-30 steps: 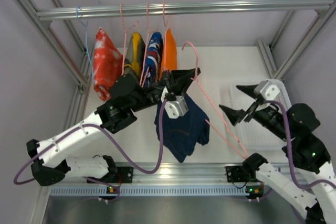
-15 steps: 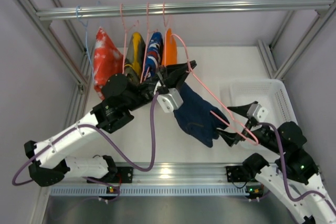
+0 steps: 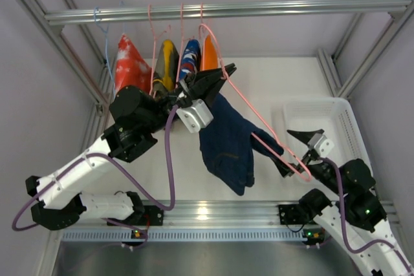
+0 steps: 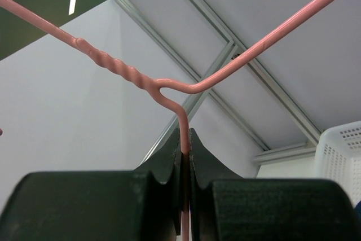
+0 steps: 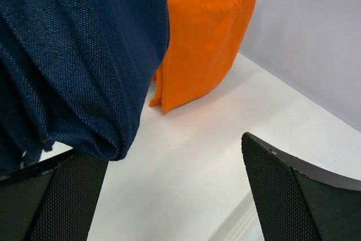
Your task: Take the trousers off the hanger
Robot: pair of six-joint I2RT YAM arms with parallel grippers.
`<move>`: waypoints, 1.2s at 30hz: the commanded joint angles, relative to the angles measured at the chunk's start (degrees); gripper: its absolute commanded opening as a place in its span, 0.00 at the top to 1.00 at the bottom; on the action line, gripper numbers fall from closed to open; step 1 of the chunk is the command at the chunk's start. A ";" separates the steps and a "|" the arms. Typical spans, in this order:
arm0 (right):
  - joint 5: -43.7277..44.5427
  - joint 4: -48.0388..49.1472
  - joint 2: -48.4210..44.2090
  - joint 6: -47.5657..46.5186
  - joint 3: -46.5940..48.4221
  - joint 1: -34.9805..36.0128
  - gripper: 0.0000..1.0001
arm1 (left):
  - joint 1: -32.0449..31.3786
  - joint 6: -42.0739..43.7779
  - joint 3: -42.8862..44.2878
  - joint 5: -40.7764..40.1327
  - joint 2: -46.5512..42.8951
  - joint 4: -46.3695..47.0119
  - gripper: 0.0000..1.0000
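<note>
The dark navy trousers (image 3: pixel 226 140) hang draped over the pink wire hanger (image 3: pixel 259 124), which slants from near the rail down to the right. My left gripper (image 3: pixel 217 77) is shut on the hanger's wire just below its twisted neck (image 4: pixel 186 87), the wire pinched between the fingers of this left gripper (image 4: pixel 185 139). My right gripper (image 3: pixel 291 152) stands open at the hanger's lower right corner, beside the trousers' edge. In the right wrist view a fold of the trousers (image 5: pixel 73 55) hangs right over one finger of the right gripper (image 5: pixel 169 150); nothing sits between the jaws.
Several other garments hang from the metal rail (image 3: pixel 259 10): a red and white one (image 3: pixel 129 63), a yellow and dark one (image 3: pixel 169 56), a patterned one (image 3: pixel 189 56) and an orange one (image 3: pixel 208 59). A pale blue hanger (image 3: pixel 103 30) hangs far left. A white basket (image 3: pixel 336 121) stands at right.
My left gripper has lifted and swung the hanger, its hook going up-left toward the rail, the trousers swinging with it. The right gripper came down to the hanger's lower corner.
</note>
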 commanded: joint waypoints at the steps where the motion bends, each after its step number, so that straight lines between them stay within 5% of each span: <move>1: -6.64 4.48 0.26 -3.28 0.10 0.83 0.05 | 0.35 -1.80 3.62 0.22 -1.61 5.15 1.00; 10: -19.67 18.09 6.76 1.80 -0.16 0.91 0.03 | 1.23 -5.05 3.97 -1.36 -0.30 6.38 1.00; 20: -13.79 27.51 11.52 6.38 3.18 0.91 0.12 | 1.23 -5.14 2.31 -4.17 1.20 6.21 1.00; 23: -14.93 26.98 10.99 6.56 4.76 0.91 0.47 | 1.23 -5.92 0.73 -4.09 0.85 5.69 1.00; 26: -13.18 24.53 10.64 5.51 7.39 0.91 0.68 | 1.23 -6.54 -1.91 -0.93 -0.03 4.46 1.00; 27: -12.22 24.08 10.55 5.15 8.27 0.91 0.92 | 1.23 -7.07 -2.35 0.21 -0.21 3.67 1.00; 28: -8.99 23.82 10.37 4.80 9.32 0.91 1.00 | 1.23 -7.33 -3.31 2.66 -0.38 2.96 1.00; 36: -2.63 24.25 12.74 1.81 16.27 0.91 1.00 | 1.14 -1.91 -10.17 14.98 -3.02 -2.49 1.00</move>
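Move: The right gripper is open. The near end of the trousers lies about 6 cm to its left and 4 cm above it, level with it fore and aft. The hanger's near corner is some 11 cm back, 4 cm right and 9 cm up; the orange garment hangs roughly 18 cm ahead, 20 cm left and 8 cm higher. From the left gripper, already holding the hanger's neck, that trousers end lies about 3 cm back, 11 cm right and 25 cm below. Swing the open right gripper left about 5 cm, rising a little and turning some 15 degrees counter-clockwise, and shut it on the near end of the trousers; then lift that end a further 10 cm or so, easing right. Keep the left gripper closed on the hanger's neck, nudge it slightly forward, then sink it towards the trousers end, drifting right, its fingers tipping down. ##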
